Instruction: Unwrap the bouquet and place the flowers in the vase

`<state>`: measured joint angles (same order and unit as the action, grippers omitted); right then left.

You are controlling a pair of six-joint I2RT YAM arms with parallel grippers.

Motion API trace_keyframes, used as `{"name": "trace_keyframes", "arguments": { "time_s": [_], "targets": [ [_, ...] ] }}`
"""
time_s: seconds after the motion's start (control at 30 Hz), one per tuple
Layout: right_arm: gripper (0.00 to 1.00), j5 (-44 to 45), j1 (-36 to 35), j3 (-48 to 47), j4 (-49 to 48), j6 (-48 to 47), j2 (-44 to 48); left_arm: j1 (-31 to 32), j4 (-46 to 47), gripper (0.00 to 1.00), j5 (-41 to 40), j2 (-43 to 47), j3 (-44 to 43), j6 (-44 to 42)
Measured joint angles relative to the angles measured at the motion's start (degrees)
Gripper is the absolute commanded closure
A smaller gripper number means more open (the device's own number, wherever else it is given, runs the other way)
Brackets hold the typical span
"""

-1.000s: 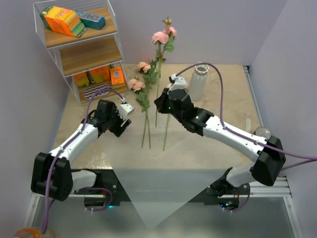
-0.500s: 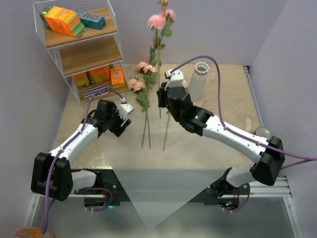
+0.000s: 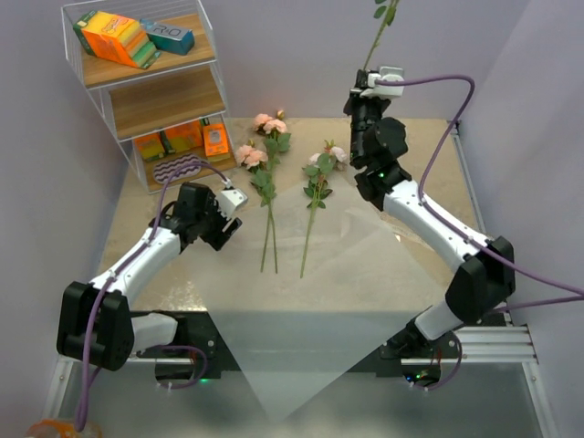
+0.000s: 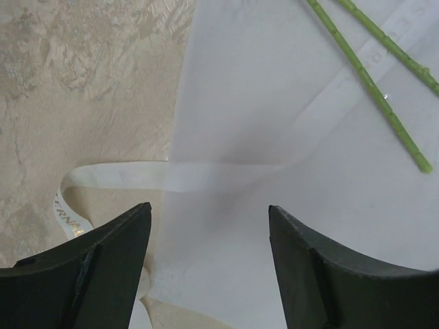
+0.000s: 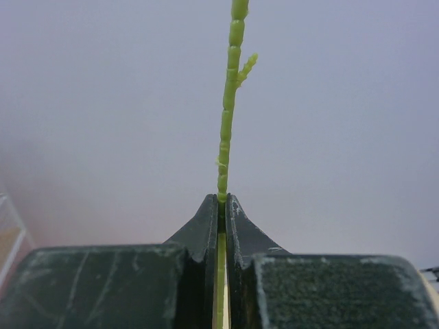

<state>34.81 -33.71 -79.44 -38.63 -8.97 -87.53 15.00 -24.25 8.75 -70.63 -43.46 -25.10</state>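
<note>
The bouquet lies unwrapped, its pale translucent paper point(image 3: 351, 274) spread flat on the table. Three of the flowers point(image 3: 270, 173) rest on it, pink heads toward the back and stems point(image 4: 370, 89) toward me. My right gripper point(image 3: 365, 89) is raised high at the back right, shut on the thin green stem point(image 5: 230, 103) of another flower point(image 3: 381, 16). Its bloom is above the top of the overhead view. The vase is hidden behind the right arm. My left gripper point(image 3: 228, 224) hovers open over the paper's left edge point(image 4: 274, 103) and the cream ribbon point(image 4: 116, 175), holding nothing.
A wire shelf rack point(image 3: 146, 82) with coloured boxes stands at the back left corner. Walls close in the table behind and on the right. The right arm point(image 3: 429, 219) stretches across the right half of the table.
My right arm has swung up and to the right with the flower. The bloom has left the top of the overhead view. The left arm has not moved.
</note>
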Motion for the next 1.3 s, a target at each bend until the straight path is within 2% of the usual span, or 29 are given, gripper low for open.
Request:
{"name": "trace_keyframes", "arguments": {
  "time_s": [0.17,0.4,0.63,1.03,1.3],
  "targets": [
    [1.0,-5.7,7.4,2.3,-9.9,-1.8,-7.3,-0.5,1.2,0.28,0.6,-1.2,-2.3,-0.1],
    [1.0,-10.9,11.2,1.6,-12.0,-3.4,-14.1,-2.0,3.5,0.28,3.5,-7.5,-9.1,0.0],
    [1.0,-14.8,13.4,1.5,-12.8,-3.8,-13.3,-2.5,5.6,0.28,5.9,-10.6,-10.9,0.0],
    [1.0,-15.2,14.0,8.4,-16.0,-4.9,-10.4,-4.6,7.6,0.28,8.1,-13.0,-10.9,0.1],
    [1.0,-14.7,14.0,8.7,-18.4,-6.2,-11.6,-6.4,8.3,0.29,9.0,-13.0,-10.9,0.1]
  ]
}}
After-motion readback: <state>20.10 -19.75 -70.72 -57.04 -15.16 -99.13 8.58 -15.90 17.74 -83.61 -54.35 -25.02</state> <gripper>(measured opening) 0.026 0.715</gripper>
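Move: About 7 cm ahead of the right hand and 5 cm to its right stands the vase, its middle some 35 cm below; the hand already grips an upright flower by the stem. On the wrapping, roughly 47 cm below this hand, the white flower lies about 8 cm left and 3 cm back, and the pink flowers some 21 cm left and 2 cm ahead. From the left hand the vase is about 23 cm ahead, 37 cm right and slightly higher. Carrying the upright flower over to the vase, the right hand sinks about 9 cm while going some 8 cm forward and 5 cm right, rising briefly and easing slightly back before it settles lower. Its wrist rolls left side down by roughly 13 degrees, fingers still shut on the stem. The empty, open left hand drifts about 8 cm forward and slightly up. ##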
